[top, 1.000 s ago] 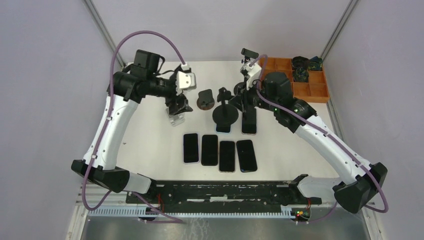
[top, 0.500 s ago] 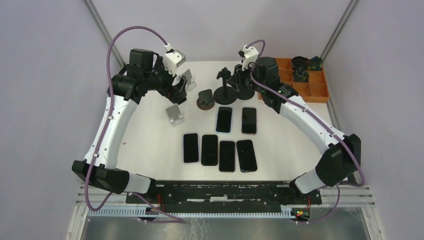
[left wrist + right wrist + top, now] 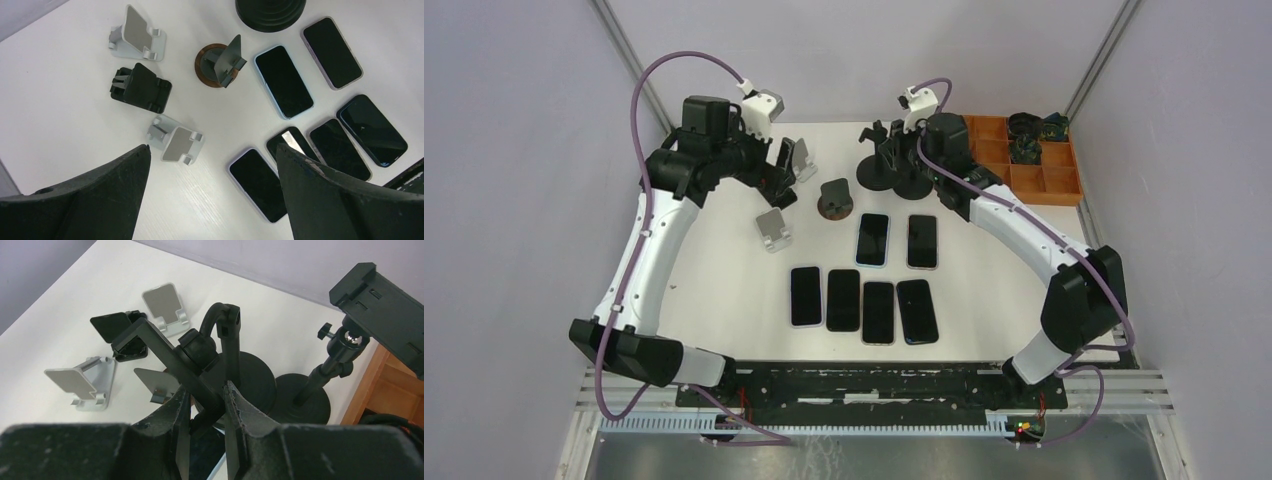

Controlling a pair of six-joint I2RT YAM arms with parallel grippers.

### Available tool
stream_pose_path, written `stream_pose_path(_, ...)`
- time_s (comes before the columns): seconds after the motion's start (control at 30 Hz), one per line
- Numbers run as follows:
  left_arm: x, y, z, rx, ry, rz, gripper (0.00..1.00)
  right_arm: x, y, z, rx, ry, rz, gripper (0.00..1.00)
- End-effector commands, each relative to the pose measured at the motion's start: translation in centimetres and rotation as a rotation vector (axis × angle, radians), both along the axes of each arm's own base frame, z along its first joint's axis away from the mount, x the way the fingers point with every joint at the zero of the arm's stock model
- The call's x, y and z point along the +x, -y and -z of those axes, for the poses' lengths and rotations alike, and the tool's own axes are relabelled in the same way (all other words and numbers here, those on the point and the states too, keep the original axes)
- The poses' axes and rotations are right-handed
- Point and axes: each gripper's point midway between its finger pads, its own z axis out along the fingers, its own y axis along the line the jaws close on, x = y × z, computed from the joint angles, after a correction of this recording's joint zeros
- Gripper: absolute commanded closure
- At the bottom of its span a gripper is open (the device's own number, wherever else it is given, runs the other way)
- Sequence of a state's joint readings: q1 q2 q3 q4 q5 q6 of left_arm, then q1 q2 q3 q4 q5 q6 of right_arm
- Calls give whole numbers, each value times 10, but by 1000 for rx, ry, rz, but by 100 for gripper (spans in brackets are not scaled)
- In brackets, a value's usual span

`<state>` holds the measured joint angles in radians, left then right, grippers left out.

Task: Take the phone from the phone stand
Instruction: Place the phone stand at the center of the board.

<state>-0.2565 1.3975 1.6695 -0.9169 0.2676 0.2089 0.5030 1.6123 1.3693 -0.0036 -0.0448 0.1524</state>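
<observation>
Several phones lie flat on the white table, among them a light-blue-edged phone [image 3: 873, 239] [image 3: 284, 81] and a purple-edged phone [image 3: 922, 241] [image 3: 332, 52]. None of them sits in a stand. My right gripper [image 3: 894, 152] [image 3: 207, 388] is shut on the clamp arm of a black pole phone stand [image 3: 880, 172] [image 3: 200, 347] at the back of the table. My left gripper [image 3: 781, 172] [image 3: 212, 147] hangs open above the back left, with nothing between its fingers.
A second black pole stand [image 3: 916, 178] [image 3: 345, 340] stands just right of the held one. Two silver stands [image 3: 137, 32] [image 3: 175, 142], a small black stand [image 3: 140, 87] and a round brown-based stand [image 3: 835, 198] [image 3: 220, 62] sit at the left. An orange compartment tray [image 3: 1044, 180] is at the back right.
My right gripper has carried the black pole stand from beside the two upper phones to the back of the table. My left gripper has drawn back from the silver stand.
</observation>
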Motion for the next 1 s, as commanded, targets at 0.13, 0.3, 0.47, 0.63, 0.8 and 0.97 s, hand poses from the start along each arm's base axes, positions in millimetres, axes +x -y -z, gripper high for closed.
stream_pose_path(0.13, 6, 6, 6, -66, -23, -20, 0, 22, -2, -46, 89, 242, 104, 100)
stream_pose_path(0.3, 6, 6, 12, -63, -44, -6, 0, 20, -11, -22, 106, 245, 113, 100)
stream_pose_path(0.47, 6, 4, 13, -55, -45, -1, 0, 14, -22, -8, 98, 287, 117, 100)
stream_pose_path(0.63, 7, 1, 16, -65, -52, -5, 0, 10, -13, 2, 109, 346, 186, 100)
stream_pose_path(0.8, 7, -2, 18, -72, -61, -3, 0, 16, -18, 14, 160, 332, 198, 100)
stream_pose_path(0.97, 10, -2, 18, -72, -63, 3, 0, 24, -21, 20, 209, 332, 225, 100)
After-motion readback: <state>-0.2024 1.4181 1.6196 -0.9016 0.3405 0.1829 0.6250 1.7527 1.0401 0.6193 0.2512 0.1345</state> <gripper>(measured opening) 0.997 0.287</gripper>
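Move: My right hand still grips the phone stand by its holder bar. The spot it's going to lies about 6 cm ahead, 4 cm left and 24 cm below. The tall stand is some 7 cm ahead and 8 cm right, the brown-based stand 1 cm ahead and 14 cm left, the blue-edged phone 10 cm back and 4 cm left. From my left hand that spot is roughly 16 cm ahead, 25 cm right and 28 cm down. I lower the phone stand with my right hand about 8 cm towards the open board between the tall stand and the brown-based stand, easing a couple of centimetres left, then level off. Meanwhile I tip the fingers up and turn them clockwise, each about 10 degrees, keeping my pinch on the holder bar. My left hand sinks some 2 cm, wide open and empty. ##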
